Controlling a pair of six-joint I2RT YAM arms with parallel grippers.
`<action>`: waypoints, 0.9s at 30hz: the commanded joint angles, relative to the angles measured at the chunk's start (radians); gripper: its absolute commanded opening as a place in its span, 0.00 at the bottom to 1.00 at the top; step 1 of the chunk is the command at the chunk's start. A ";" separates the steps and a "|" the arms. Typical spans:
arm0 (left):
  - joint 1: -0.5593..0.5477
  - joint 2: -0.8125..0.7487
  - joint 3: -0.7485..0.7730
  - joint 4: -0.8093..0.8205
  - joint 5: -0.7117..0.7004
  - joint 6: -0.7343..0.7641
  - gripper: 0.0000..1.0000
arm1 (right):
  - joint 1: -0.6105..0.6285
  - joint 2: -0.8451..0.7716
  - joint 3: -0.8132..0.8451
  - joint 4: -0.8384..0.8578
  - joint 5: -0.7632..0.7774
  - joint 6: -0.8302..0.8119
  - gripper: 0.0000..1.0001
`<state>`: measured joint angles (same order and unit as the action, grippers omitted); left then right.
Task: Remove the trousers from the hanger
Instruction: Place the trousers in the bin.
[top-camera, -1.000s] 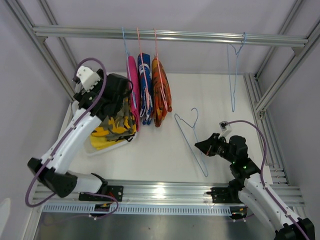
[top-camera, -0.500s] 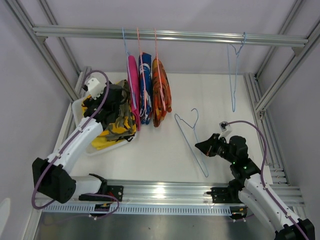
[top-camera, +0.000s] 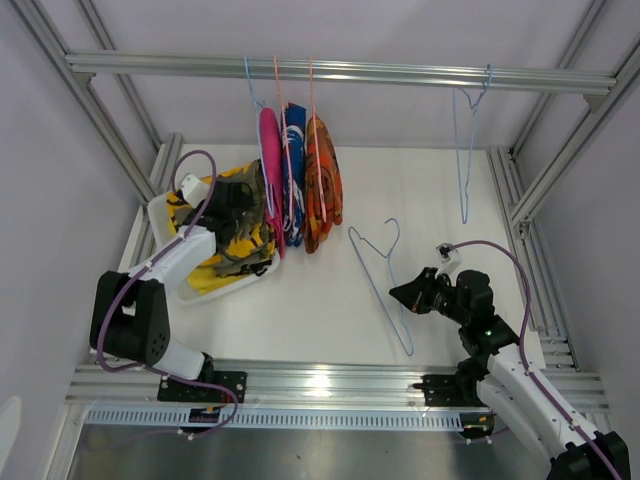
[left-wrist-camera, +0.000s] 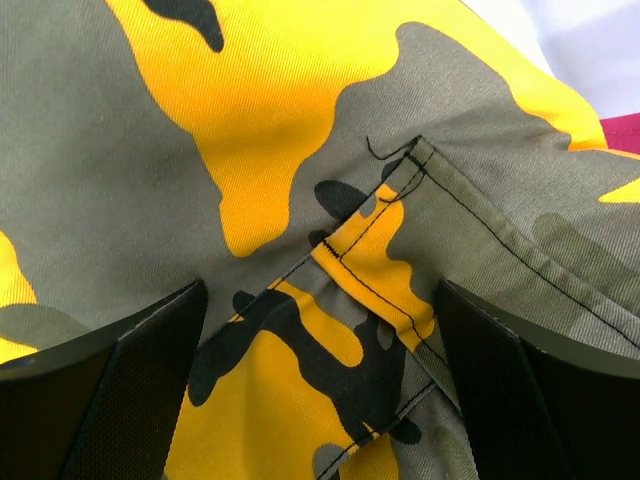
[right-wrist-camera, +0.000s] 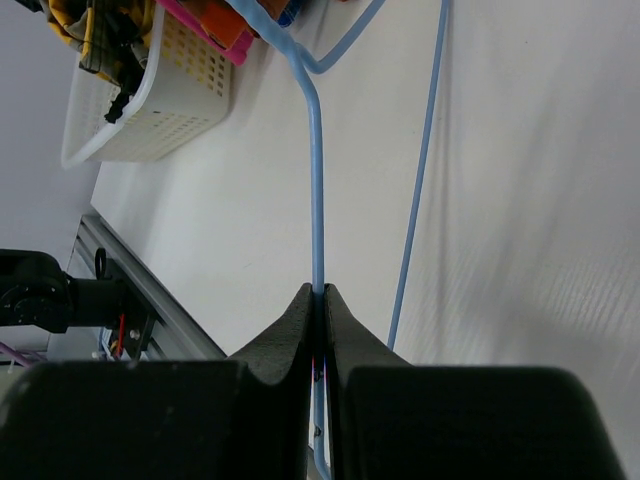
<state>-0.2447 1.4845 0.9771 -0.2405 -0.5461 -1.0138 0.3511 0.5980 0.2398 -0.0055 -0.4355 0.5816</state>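
Three pairs of trousers hang on hangers from the rail (top-camera: 340, 72): magenta pink (top-camera: 269, 165), blue-and-white (top-camera: 293, 160) and orange camouflage (top-camera: 322, 180). Yellow-and-dark camouflage trousers (top-camera: 245, 245) (left-wrist-camera: 300, 150) lie on a plain yellow pair (top-camera: 212, 277) in the white basket (top-camera: 160, 215). My left gripper (top-camera: 236, 203) (left-wrist-camera: 320, 400) is open just above the camouflage cloth, its fingers (left-wrist-camera: 130, 400) on either side of a seam. My right gripper (top-camera: 400, 293) (right-wrist-camera: 322, 300) is shut on the wire of a bare blue hanger (top-camera: 385, 265) (right-wrist-camera: 316, 180) above the table.
An empty blue hanger (top-camera: 467, 150) hangs at the right end of the rail. Slanted frame posts (top-camera: 560, 160) flank the white table. The basket (right-wrist-camera: 150, 110) also shows in the right wrist view, far left. A metal rail (top-camera: 330, 385) runs along the near edge.
My left arm has dropped and drawn back, bringing its open gripper down onto the camouflage trousers in the basket. The hanging trousers swayed slightly. The right arm has held still.
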 joint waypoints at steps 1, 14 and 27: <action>-0.001 0.010 -0.037 -0.085 0.135 -0.015 1.00 | -0.003 -0.015 0.038 0.019 -0.019 -0.017 0.00; -0.065 -0.424 0.103 -0.329 0.103 0.131 0.99 | -0.003 -0.087 0.174 -0.132 0.020 -0.038 0.00; -0.278 -0.564 0.273 -0.451 0.152 0.377 0.99 | -0.001 -0.037 0.418 -0.388 0.224 -0.170 0.00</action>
<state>-0.4629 0.9035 1.1679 -0.6403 -0.4088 -0.7494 0.3511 0.5571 0.5812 -0.3145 -0.3004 0.4675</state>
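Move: The left hand is open low over the bin, with the camouflage trousers' middle about 6 cm below, 3 cm back and 2 cm to its right; the bin's middle is some 7 cm back, 3 cm left and 8 cm down. The magenta trousers hang level with it, about 12 cm right and 4 cm up. From the right hand, which holds the blue hanger, the rail's free stretch is about 23 cm ahead, 14 cm right and 32 cm up; the empty hanger hangs 22 cm ahead, 14 cm right, 15 cm up. The left hand stays wide open and leaves the camouflage trousers in the bin, climbing some 20 cm while drawing back about 12 cm and a little right, its wrist swinging roughly 25 degrees clockwise as the fingers tip up. Meanwhile the right hand keeps its pinch on the blue hanger's bar and raises it nearly 10 cm towards the rail, slowly at first, tilting its fingers up slightly and easing a bit to the right near the end. ##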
